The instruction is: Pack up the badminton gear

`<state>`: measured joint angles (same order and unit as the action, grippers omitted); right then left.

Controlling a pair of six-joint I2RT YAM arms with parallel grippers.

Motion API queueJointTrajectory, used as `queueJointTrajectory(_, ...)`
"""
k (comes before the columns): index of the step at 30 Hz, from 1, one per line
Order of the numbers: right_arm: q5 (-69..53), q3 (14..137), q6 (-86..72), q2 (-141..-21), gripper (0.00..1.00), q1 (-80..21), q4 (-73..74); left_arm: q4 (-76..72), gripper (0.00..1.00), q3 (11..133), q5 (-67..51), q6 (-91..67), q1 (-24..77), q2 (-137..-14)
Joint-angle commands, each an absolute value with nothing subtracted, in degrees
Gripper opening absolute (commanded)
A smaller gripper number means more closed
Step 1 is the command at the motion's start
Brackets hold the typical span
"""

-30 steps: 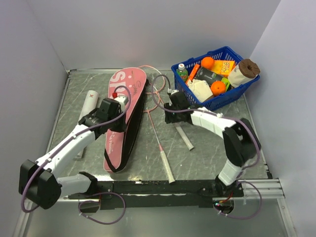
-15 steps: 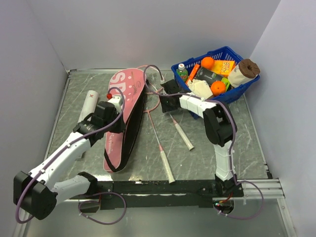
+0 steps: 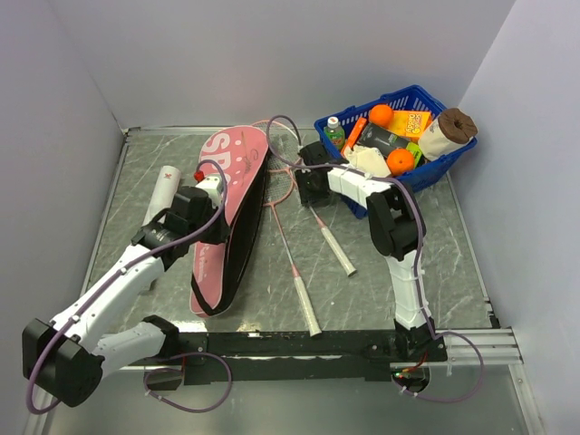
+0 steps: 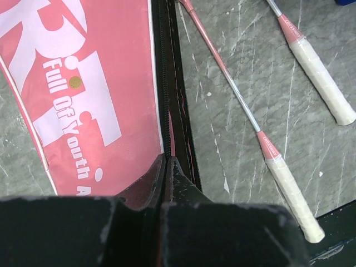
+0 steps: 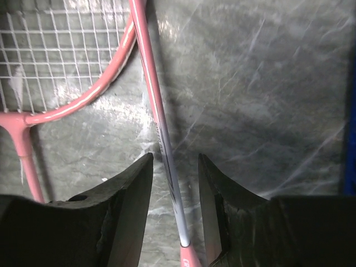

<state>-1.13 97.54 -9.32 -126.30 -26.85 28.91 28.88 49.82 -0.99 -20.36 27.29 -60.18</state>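
Note:
The pink bag (image 3: pixel 227 172) lies lengthwise left of the middle, its black zipper edge (image 4: pixel 173 100) facing right. My left gripper (image 3: pixel 225 227) (image 4: pixel 167 162) is shut on that zipper edge. Two pink rackets lie right of the bag, their white handles (image 3: pixel 308 313) (image 3: pixel 341 256) pointing toward me. My right gripper (image 3: pixel 308 181) (image 5: pixel 175 167) hangs low over the table, open. One racket's thin shaft (image 5: pixel 157 117) runs between its fingers with a gap on each side. The other racket's strung head (image 5: pixel 61 61) shows to the left. A white tube (image 3: pixel 163 190) lies left of the bag.
A blue basket (image 3: pixel 408 184) of groceries stands at the back right, close behind my right gripper, and its blue wall (image 5: pixel 350 139) shows at the right wrist view's edge. Grey walls close in the table on three sides.
My right gripper has moved back and left along the racket shaft toward the racket heads, and its arm has folded upright. The left gripper stays shut at the bag's edge.

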Motion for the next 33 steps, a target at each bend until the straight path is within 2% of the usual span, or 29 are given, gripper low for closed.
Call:
queueJointTrajectory(1, -1.23, 97.83, -10.72, -127.09, 0.45, -27.68, 30.24, 25.84, 0.01, 50.27, -0.62, -19.34, 26.98, -58.54)
queueJointTrajectory(4, -0.71, 96.77, -11.42, -127.18, 0.43, -28.91, 30.06, 25.93, 0.01, 50.19, -0.35, -19.51, 26.89, -58.45)
queueJointTrajectory(7, -0.09, 96.94, -11.51, -127.53, 0.29, -29.97, 30.76, 25.75, 0.01, 49.92, -0.18, -19.69, 26.89, -57.92)
queueJointTrajectory(8, -0.09, 97.29, -11.60, -127.79, 0.19, -30.14, 31.11, 25.66, 0.01, 49.83, -0.18, -19.77, 26.89, -57.83)
queueJointTrajectory(12, -0.09, 97.74, -12.30, -127.27, 0.00, -30.85, 31.73, 25.75, 0.01, 49.83, -0.09, -19.86, 26.81, -57.74)
queueJointTrajectory(22, 1.13, 91.68, -12.83, -116.30, 0.00, -34.71, 32.60, 26.10, 0.01, 49.83, 3.87, -20.39, 26.46, -58.18)
queueJointTrajectory(33, 6.50, 71.64, -18.98, -95.64, 0.00, -42.97, 36.91, 26.10, 0.01, 49.83, 7.47, -21.27, 26.10, -57.83)
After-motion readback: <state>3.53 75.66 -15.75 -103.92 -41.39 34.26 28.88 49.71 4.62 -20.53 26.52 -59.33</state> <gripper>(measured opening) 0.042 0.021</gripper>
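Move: The right gripper, half open, is right over the gripped-end part of the right racket's shaft, the shaft about 1 cm below between its fingers. The second racket's throat is roughly 10 cm to the left and 3 cm back, its handle some 32 cm straight back; the blue basket's middle lies about 22 cm right and 14 cm ahead. From the left gripper, already pinching the bag's zip edge, the right racket's shaft is some 18 cm ahead, 22 cm right and 15 cm lower. Shut the right fingers on the racket shaft just above its handle while easing 2 to 3 cm left, then draw the racket back about 15 cm, slowly at first and then faster, alongside the second racket, rising near the end and turning slightly counter-clockwise. Keep the left pinch on the bag's zip edge and shift it about 2 cm left. ##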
